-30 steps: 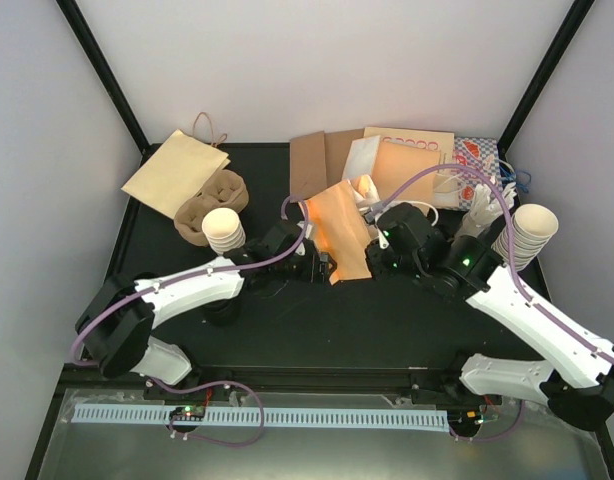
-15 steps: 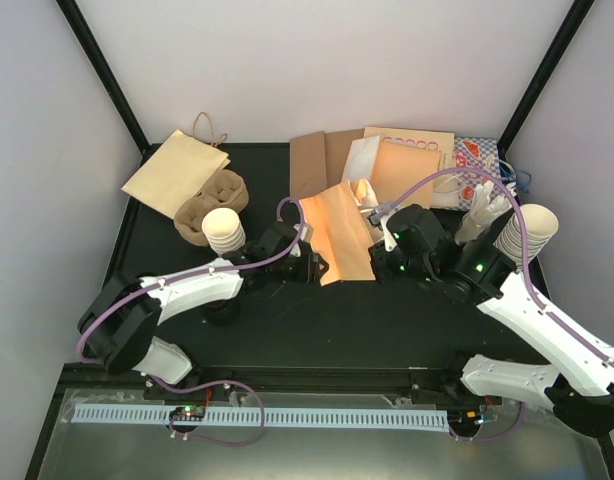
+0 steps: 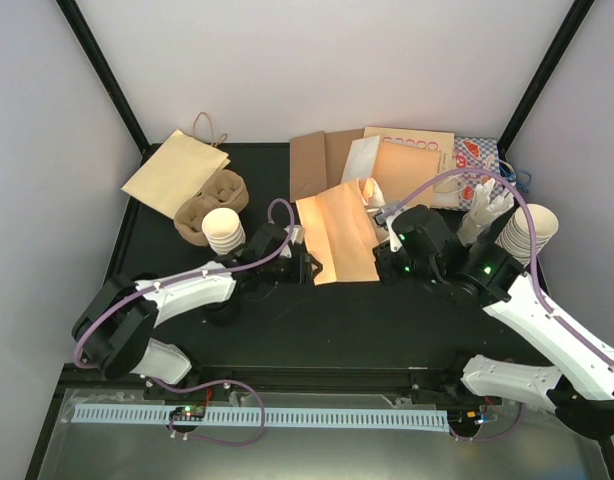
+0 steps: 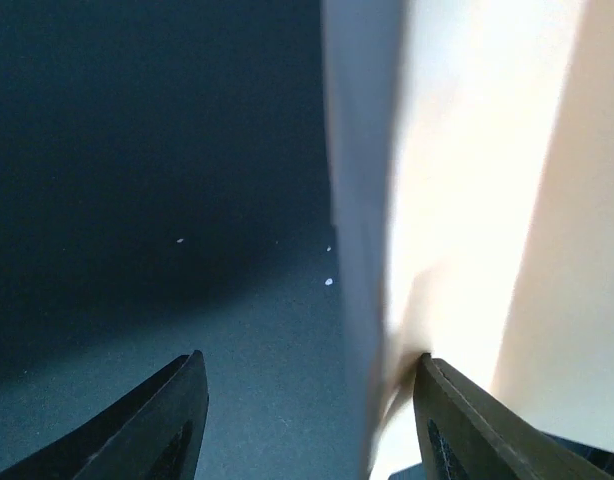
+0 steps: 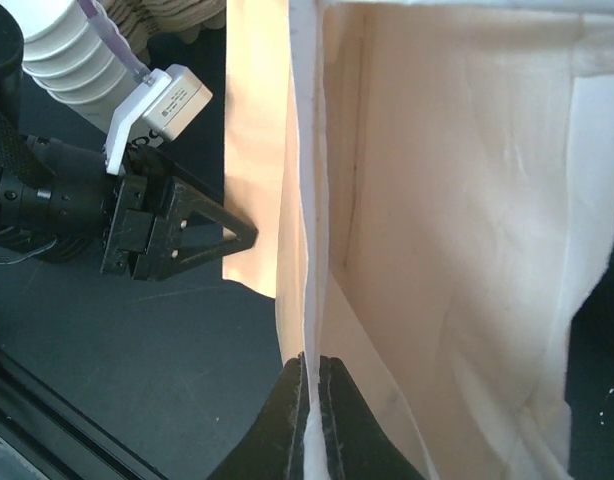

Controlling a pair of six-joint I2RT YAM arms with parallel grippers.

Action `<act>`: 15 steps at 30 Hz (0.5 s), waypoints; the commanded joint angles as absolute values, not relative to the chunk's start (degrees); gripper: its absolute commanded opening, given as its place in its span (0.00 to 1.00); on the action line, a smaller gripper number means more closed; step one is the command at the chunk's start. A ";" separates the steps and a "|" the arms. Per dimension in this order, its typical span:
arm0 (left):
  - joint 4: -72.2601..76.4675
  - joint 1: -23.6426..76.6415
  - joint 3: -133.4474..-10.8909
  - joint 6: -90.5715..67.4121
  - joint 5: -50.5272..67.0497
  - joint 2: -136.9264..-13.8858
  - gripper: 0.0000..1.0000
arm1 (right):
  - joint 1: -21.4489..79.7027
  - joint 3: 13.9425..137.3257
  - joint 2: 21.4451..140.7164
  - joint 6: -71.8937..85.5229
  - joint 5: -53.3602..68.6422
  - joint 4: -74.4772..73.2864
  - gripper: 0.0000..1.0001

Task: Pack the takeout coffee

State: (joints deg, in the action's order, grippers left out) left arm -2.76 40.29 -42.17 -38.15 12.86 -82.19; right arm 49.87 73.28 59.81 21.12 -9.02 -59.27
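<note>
A tan paper bag (image 3: 337,235) stands at the table's middle, lit from within. My right gripper (image 3: 379,262) is shut on one wall of the bag (image 5: 457,200), the paper pinched between the pads of the right gripper (image 5: 312,375). My left gripper (image 3: 309,268) is at the bag's left edge. In the left wrist view the jaws of the left gripper (image 4: 307,400) stand apart; the bag's side fold (image 4: 467,200) lies between them, against the right finger, while the left finger is over bare table. The takeout coffee is hidden.
A stack of lidless cream cups (image 3: 224,230) and a brown pulp carrier (image 3: 209,198) sit behind the left arm. Another cup stack (image 3: 532,232) stands at the far right. A flat brown bag (image 3: 175,172) and more flat bags (image 3: 387,165) lie along the back.
The left gripper's jaws have narrowed around the bag's left edge. The right gripper has drawn its side of the bag rightward, and the bag now spreads wider.
</note>
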 commanded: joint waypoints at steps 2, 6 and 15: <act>-1.92 38.99 -39.84 -38.48 12.66 -80.82 0.58 | 50.16 77.45 56.48 22.18 -10.81 -60.20 0.01; -0.52 38.74 -38.18 -39.01 12.85 -80.85 0.59 | 50.17 79.49 55.75 22.71 -10.08 -61.01 0.01; 0.68 38.60 -36.92 -38.45 13.00 -81.41 0.61 | 50.17 83.47 55.06 23.10 -7.68 -61.78 0.02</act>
State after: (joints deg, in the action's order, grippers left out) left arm -1.17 38.96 -36.99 -38.52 13.08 -81.36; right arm 49.87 81.62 55.46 22.72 -8.64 -61.95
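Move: The orange paper bag hangs from the right hand's shut fingers by its near rim, its middle about 6 cm ahead, 7 cm left and 8 cm below that hand; the flat orange bags lie roughly 25 cm ahead, 5 cm right and 27 cm down. From the open left hand, beside the bag's lower left edge, the bag's middle is some 6 cm ahead, 5 cm right and 8 cm higher; the cup stack stands about 18 cm left and 7 cm farther out. The orange bag is carried up about 7 cm by the right hand, which keeps its pinch on the rim, drifts slightly back and right, and tilts some 10 degrees so its left side rises. Meanwhile the half-open left hand draws away from the bag's lower edge, sinking roughly 2.5 cm and going 2 cm left, its finger coming clear of the paper. ##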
